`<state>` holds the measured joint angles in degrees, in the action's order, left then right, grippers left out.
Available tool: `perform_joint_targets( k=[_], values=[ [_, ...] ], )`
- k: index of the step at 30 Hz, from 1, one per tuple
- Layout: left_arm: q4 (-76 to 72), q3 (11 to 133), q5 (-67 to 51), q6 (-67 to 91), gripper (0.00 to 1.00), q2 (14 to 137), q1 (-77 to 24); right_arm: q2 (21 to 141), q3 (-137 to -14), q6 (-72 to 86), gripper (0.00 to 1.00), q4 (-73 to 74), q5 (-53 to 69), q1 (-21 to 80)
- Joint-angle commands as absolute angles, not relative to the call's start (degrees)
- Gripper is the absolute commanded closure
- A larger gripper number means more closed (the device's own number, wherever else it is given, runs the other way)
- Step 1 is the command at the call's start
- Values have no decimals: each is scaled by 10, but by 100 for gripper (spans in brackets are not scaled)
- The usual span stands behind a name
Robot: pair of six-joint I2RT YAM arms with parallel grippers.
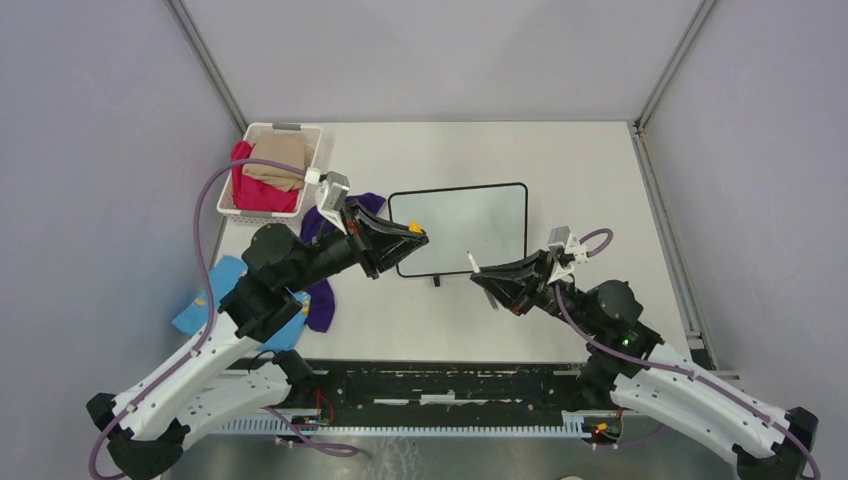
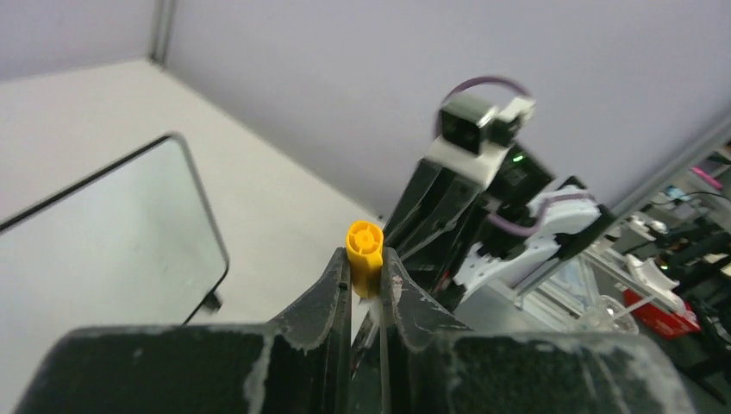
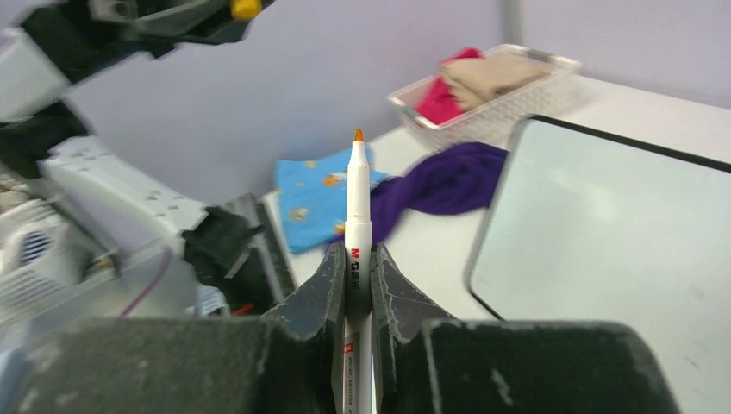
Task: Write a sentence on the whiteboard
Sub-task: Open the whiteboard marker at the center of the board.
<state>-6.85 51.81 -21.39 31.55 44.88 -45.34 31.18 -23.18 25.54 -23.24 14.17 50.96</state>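
Observation:
The whiteboard (image 1: 460, 228) stands propped up at a slant mid-table, black-framed; its white face (image 3: 621, 233) is blank and no sentence is in view. My left gripper (image 1: 414, 236) hovers over the board's left edge, shut on a yellow marker cap (image 2: 365, 253), which sticks out past the fingertips. Off the board's near right corner, my right gripper (image 1: 484, 277) is shut on a white marker (image 3: 357, 207). The marker's orange tip is bare and points up and left toward the left arm. In the left wrist view the whiteboard (image 2: 95, 250) sits to the left, with the right arm behind the cap.
A white basket (image 1: 312, 150) with red and tan cloths stands at the back left. A purple cloth (image 1: 320, 305) and a blue cloth (image 1: 215, 300) lie left of the board, under the left arm. Grey walls enclose the table.

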Motion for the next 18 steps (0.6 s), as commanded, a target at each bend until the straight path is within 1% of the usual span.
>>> perform_joint_targets(
  k=[1, 4, 6, 8, 12, 18],
  values=[
    [141, 529, -90, 250, 98, 404, -453, 259, -273, 158, 100, -21, -30, 511],
    [251, 519, 35, 258, 98, 373, -453, 232, -266, 152, 100, 48, -93, 511],
    [318, 512, 137, 279, 98, 359, -453, 218, -257, 154, 100, 70, -119, 511],
    [367, 502, 200, 309, 98, 356, -453, 210, -249, 155, 100, 80, -139, 511],
    [407, 468, 239, 355, 98, 400, -453, 224, -246, 158, 100, 85, -166, 511],
    [393, 430, 256, 411, 98, 489, -450, 246, -257, 150, 100, 86, -162, 511]
  ],
)
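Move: The left gripper already holds the yellow cap; the bare table it swings over lies about 6 cm ahead, 13 cm left and some 41 cm below. From there, the purple cloth's middle is roughly 15 cm farther out and 9 cm left. The right gripper already holds the uncapped marker; the whiteboard's middle is some 31 cm ahead, 3 cm left and 30 cm below it. Swing the left gripper down about 23 cm and some 12 cm left, easing forward, while turning it counter-clockwise and tipping it to point at the table; keep the cap pinched. At the same time, draw the right gripper down, right and forward, some 13 cm in all, and swing it clockwise and downward by about 35 degrees towards the whiteboard, keeping hold of the marker. ##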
